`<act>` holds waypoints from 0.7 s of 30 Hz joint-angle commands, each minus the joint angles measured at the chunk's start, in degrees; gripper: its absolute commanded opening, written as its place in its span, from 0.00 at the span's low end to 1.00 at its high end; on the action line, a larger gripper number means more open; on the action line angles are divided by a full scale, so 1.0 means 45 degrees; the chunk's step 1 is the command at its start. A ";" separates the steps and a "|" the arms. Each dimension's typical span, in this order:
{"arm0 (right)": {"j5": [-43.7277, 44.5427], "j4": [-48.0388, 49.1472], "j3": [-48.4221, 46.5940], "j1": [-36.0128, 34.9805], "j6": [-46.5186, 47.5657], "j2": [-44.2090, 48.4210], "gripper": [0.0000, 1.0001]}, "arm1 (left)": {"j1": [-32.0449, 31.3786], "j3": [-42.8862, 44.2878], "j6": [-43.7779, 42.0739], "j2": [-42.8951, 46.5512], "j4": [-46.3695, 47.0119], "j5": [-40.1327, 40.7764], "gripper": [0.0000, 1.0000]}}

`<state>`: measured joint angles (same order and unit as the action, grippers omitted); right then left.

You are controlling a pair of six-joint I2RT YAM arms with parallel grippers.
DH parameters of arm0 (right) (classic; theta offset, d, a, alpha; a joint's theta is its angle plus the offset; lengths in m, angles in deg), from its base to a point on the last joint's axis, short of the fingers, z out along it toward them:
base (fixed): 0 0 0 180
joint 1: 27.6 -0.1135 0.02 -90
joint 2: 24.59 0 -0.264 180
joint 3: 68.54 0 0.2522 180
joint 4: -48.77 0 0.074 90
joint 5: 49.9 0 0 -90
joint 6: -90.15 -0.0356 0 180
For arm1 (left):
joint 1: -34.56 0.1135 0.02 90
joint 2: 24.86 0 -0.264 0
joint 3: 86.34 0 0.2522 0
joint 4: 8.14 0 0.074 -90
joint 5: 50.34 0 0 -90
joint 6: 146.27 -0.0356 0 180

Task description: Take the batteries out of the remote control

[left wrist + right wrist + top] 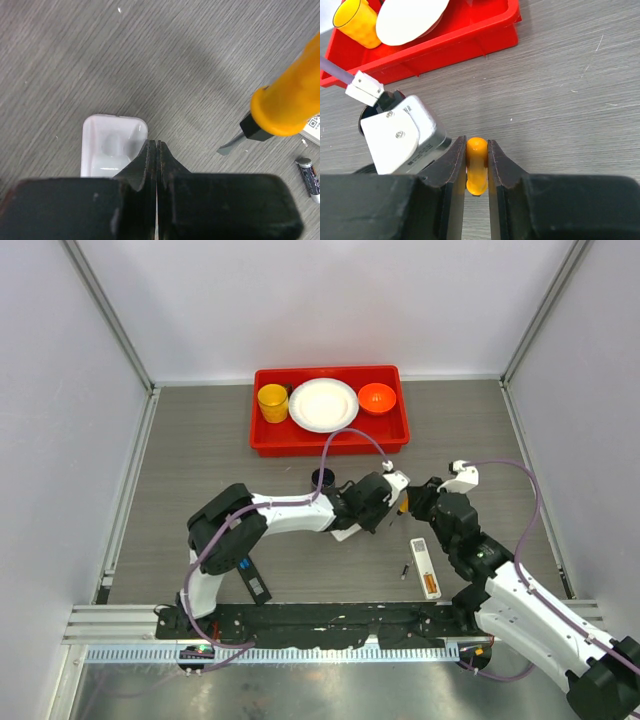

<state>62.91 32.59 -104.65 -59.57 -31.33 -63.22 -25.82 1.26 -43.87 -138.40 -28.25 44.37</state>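
Observation:
The white remote control (424, 562) lies on the table in front of the right arm, with an orange patch at its near end. One small dark grey battery (310, 174) lies on the wood next to it, seen as a dark sliver (406, 570) from above. My right gripper (476, 141) is shut on the orange handle of a screwdriver (476, 167), whose tip (231, 145) hangs just above the table. My left gripper (153, 143) is shut with nothing in it, its tips over a shallow white plastic cover (111, 146) lying on the table.
A red tray (330, 440) at the back holds a yellow cup (272, 402), a white plate (323, 404) and an orange bowl (377, 397). A black bar-shaped object (257, 580) lies near the left arm's base. A dark round thing (323, 478) sits behind the left forearm.

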 commanded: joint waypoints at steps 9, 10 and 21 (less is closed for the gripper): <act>-0.0049 0.0126 -0.0170 0.0072 0.0083 0.0011 0.01 | 0.0175 -0.1055 -0.1252 0.3489 -0.0619 -0.0287 0.09; -0.0146 0.0223 -0.0190 0.0072 0.0102 -0.0067 0.01 | 0.0369 -0.1232 -0.1272 0.3898 -0.0717 -0.0072 0.11; -0.0459 0.0419 -0.0522 0.0072 0.0298 -0.0985 0.01 | 0.2069 -0.3440 -0.0629 0.3865 0.0530 -0.1766 0.48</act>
<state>60.92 31.50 -104.59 -59.35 -31.01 -67.26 -17.12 -12.62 -47.67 -119.43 -28.25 42.07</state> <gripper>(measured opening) 0.243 0.450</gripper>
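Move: Just off the remote control's right-hand end sit the left hand's shut fingers: its middle lies about 6 cm to their left, roughly level ahead and 2 cm lower. The blue mug stands some 12 cm left and 10 cm farther out, the screwdriver about 6 cm right and 2 cm ahead but higher, the loose battery roughly 8 cm right and 10 cm back. From the right hand, the remote is about 11 cm left, straight across, and 13 cm down. Rising some 9 cm from beside the remote's right-hand end, the left hand swings about 8 cm left, then drifts forward and sinks again by about 3.5 cm, its fingers opening from shut to nearly half. It finishes clear above the table, between mug and remote. The right hand keeps hold of the screwdriver and sinks a couple of centimetres. ##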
